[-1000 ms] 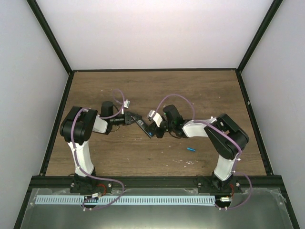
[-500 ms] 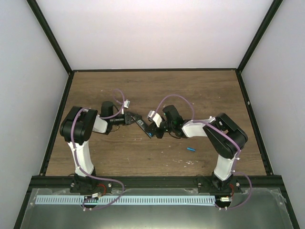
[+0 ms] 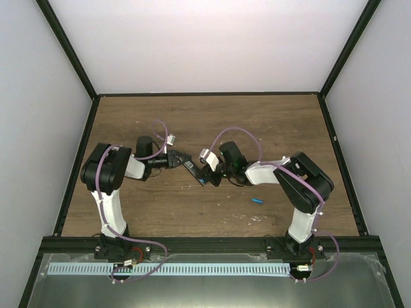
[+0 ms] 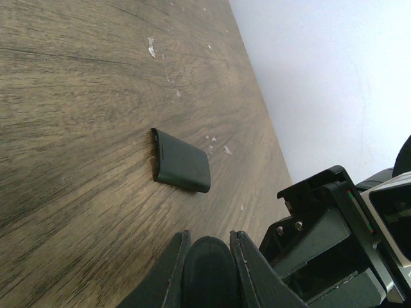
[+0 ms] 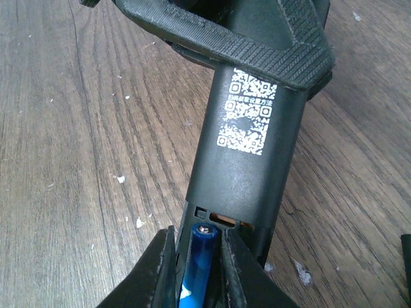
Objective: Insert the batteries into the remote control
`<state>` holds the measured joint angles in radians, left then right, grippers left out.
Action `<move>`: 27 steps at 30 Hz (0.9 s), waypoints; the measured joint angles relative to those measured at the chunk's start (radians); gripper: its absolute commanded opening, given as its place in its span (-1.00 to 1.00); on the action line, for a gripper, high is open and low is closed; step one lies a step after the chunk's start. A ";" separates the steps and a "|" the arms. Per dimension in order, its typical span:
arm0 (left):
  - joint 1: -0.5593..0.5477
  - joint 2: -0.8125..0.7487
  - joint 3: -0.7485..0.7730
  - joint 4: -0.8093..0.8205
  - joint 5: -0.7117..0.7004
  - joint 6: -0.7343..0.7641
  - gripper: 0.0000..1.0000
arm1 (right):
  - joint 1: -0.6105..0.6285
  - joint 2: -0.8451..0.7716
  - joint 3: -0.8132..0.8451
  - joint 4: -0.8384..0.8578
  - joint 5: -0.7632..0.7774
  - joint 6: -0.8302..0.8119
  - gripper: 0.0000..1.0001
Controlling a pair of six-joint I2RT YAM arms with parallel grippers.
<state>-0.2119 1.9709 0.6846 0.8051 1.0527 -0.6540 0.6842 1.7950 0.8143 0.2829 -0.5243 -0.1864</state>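
Observation:
The remote control [image 3: 191, 168] [image 5: 247, 167] is held off the table, back side up with a white code label, its battery bay open at the near end. My left gripper [image 3: 182, 159] [image 4: 210, 235] is shut on the remote's far end, whose rounded black tip [image 4: 209, 273] fills the jaws. My right gripper [image 3: 207, 176] [image 5: 198, 231] is at the open bay, its fingers close on either side of a blue battery [image 5: 200, 260] that lies lengthwise in the left slot, tip towards the contacts. A second blue battery [image 3: 257, 200] lies on the table to the right.
A small black cover piece [image 4: 182, 168] lies flat on the wooden table [image 3: 212, 122] beyond the left gripper. White flecks dot the wood. Black frame posts and pale walls enclose the table. The right arm's wrist [image 4: 334, 244] sits close beside the left fingers.

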 measured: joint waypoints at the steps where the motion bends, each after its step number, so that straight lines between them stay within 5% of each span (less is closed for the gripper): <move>1: 0.000 0.000 0.000 0.000 0.000 0.000 -1.00 | 0.000 0.000 0.000 -0.002 0.002 0.000 -0.71; 13: 0.000 0.000 0.000 0.000 0.001 0.000 -1.00 | -0.009 -0.047 0.000 -0.011 -0.009 0.002 -0.19; 27: -0.007 0.000 -0.014 0.071 0.063 -0.056 -1.00 | -0.163 -0.078 0.159 -0.269 -0.223 -0.053 -0.07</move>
<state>-0.2192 1.9709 0.6704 0.8761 1.1160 -0.7105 0.5209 1.7168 0.9737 0.0139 -0.7471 -0.2394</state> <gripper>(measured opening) 0.155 0.457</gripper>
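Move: The battery in the remote control's open compartment lies right at the right hand's fingertips, about 1 cm back and 1 cm below. The battery cover lies about 8 cm ahead and 3 cm right of this hand; the loose battery some 19 cm right and 8 cm back, both about 5 cm lower. From the left hand, the compartment battery is about 9 cm back, 8 cm right and 1 cm below. Right fingers open and rise about 6 cm off the battery, then also forward-right; left keeps gripping the remote. ##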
